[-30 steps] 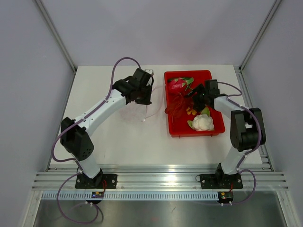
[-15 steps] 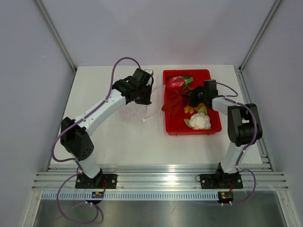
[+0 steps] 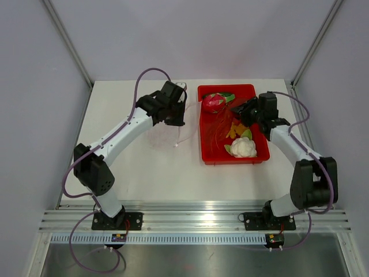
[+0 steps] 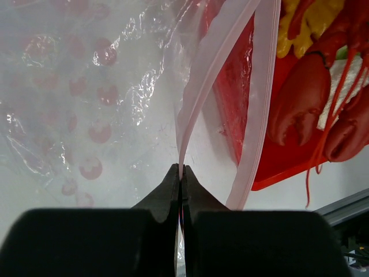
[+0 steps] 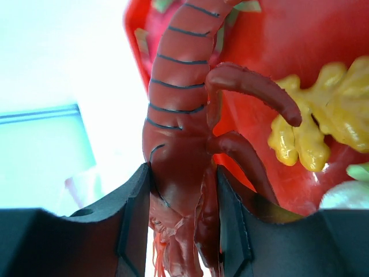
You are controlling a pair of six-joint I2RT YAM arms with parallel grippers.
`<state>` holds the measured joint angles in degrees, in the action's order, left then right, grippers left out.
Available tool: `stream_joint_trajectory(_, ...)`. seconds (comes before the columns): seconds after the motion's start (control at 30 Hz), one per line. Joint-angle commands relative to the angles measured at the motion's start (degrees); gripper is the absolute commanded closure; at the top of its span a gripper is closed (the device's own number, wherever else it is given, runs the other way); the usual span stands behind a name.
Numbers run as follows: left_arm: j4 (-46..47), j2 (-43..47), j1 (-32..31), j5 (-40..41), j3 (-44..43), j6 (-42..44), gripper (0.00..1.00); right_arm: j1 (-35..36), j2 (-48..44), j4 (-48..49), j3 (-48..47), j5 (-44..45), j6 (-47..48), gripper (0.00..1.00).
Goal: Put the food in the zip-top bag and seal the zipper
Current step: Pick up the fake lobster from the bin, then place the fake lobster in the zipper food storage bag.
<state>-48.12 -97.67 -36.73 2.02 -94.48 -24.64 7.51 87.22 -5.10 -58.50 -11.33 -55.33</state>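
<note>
The food is in the red tray (image 3: pixel 263 156): a dark-red toy lobster (image 5: pixel 179 115), a yellow lumpy piece (image 3: pixel 236 130) and a white cauliflower (image 3: pixel 244 149). My right gripper (image 3: pixel 244 111) is over the back of the tray, shut on the lobster's body. The lobster's thin red feelers (image 3: pixel 216 131) trail across the tray. The clear zip-top bag (image 3: pixel 163 136) lies left of the tray. My left gripper (image 4: pixel 181 172) is shut on one side of its pale pink zipper (image 4: pixel 199 86). The other zipper strip (image 4: pixel 260 92) arcs away to the right, so the mouth gapes toward the tray.
A pink dragon fruit (image 3: pixel 213 103) with green scales sits in the tray's far left corner. The tray (image 4: pixel 230 86) edge lies right beside the bag mouth. White walls and metal posts (image 3: pixel 68 43) bound the table on three sides.
My right jaws have narrowed onto the lobster. The right arm has swung its elbow outward, and the tray has slid slightly toward the back. The left arm has hardly moved.
</note>
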Motion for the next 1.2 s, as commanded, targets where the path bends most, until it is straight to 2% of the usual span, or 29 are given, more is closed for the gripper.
stream_joint_trajectory(0.0, -0.22, -0.77, 0.17, -1.67, -5.27, -1.55, 1.0, 0.4, -9.16, -3.5, -0.56, 8.51, 5.23, 1.0)
stream_joint_trajectory(0.23, -1.19, -3.58, 0.17, -7.2, -10.02, -7.25, 1.0, 3.03, -22.69, -5.71, -3.37, 23.96, 16.11, 1.0)
stream_joint_trajectory(0.43, -0.84, -6.83, 0.17, -10.11, -12.84, -11.91, 1.0, 7.52, -25.69, -2.37, -6.27, 32.5, 19.12, 1.0)
stream_joint_trajectory(0.6, 0.39, -6.84, 0.26, -9.41, -12.4, -15.25, 1.0, 12.78, -23.59, -7.37, -11.98, 40.5, 13.24, 1.0)
stream_joint_trajectory(0.73, 0.83, -7.01, 0.17, -8.88, -12.83, -16.93, 1.0, 21.75, -19.21, -5.54, -15.58, 51.99, 14.63, 1.0)
stream_joint_trajectory(0.8, 0.22, -7.01, 0.26, -8.53, -13.19, -17.02, 1.0, 24.47, -17.71, -5.79, -18.22, 53.95, 14.2, 1.0)
stream_joint_trajectory(0.93, -0.57, -6.92, 0.26, -7.65, -13.81, -17.02, 1.0, 27.73, -14.36, -4.66, -19.9, 58.34, 13.41, 1.0)
stream_joint_trajectory(1.17, 0.3, -6.48, 0.96, -10.8, -13.89, -17.9, 1.0, 31.16, -10.14, -2.54, -19.55, 66.43, 11.22, 1.0)
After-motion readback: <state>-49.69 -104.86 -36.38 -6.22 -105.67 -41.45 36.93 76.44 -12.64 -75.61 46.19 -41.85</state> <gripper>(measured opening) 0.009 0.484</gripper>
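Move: The right hand already holds the lobster low over the bin. From it, the bag mouth lies about 20 cm left and 5 cm back, at roughly its height. The dragon fruit lies some 4 cm ahead and 9 cm left, and the yellow ginger about 8 cm back, straight in line, both roughly 9 cm below. From the left hand, shut on the bag's lip, the mouth is about 4 cm right, 1 cm ahead and a little lower. Keeping its pinch on the lobster's body, the right hand lifts it about 20 cm out of the bin, first drawing back and right by some 5 cm each, then swings about 8 cm left on the bag's side and sinks slightly at the end, its fingertips tipped up and its left side rolled down some 25 degrees each. Meanwhile the left hand, still shut on the lip, carries the bag some 5 cm right towards the bin and slightly up, dipping its left side about 15 degrees. ##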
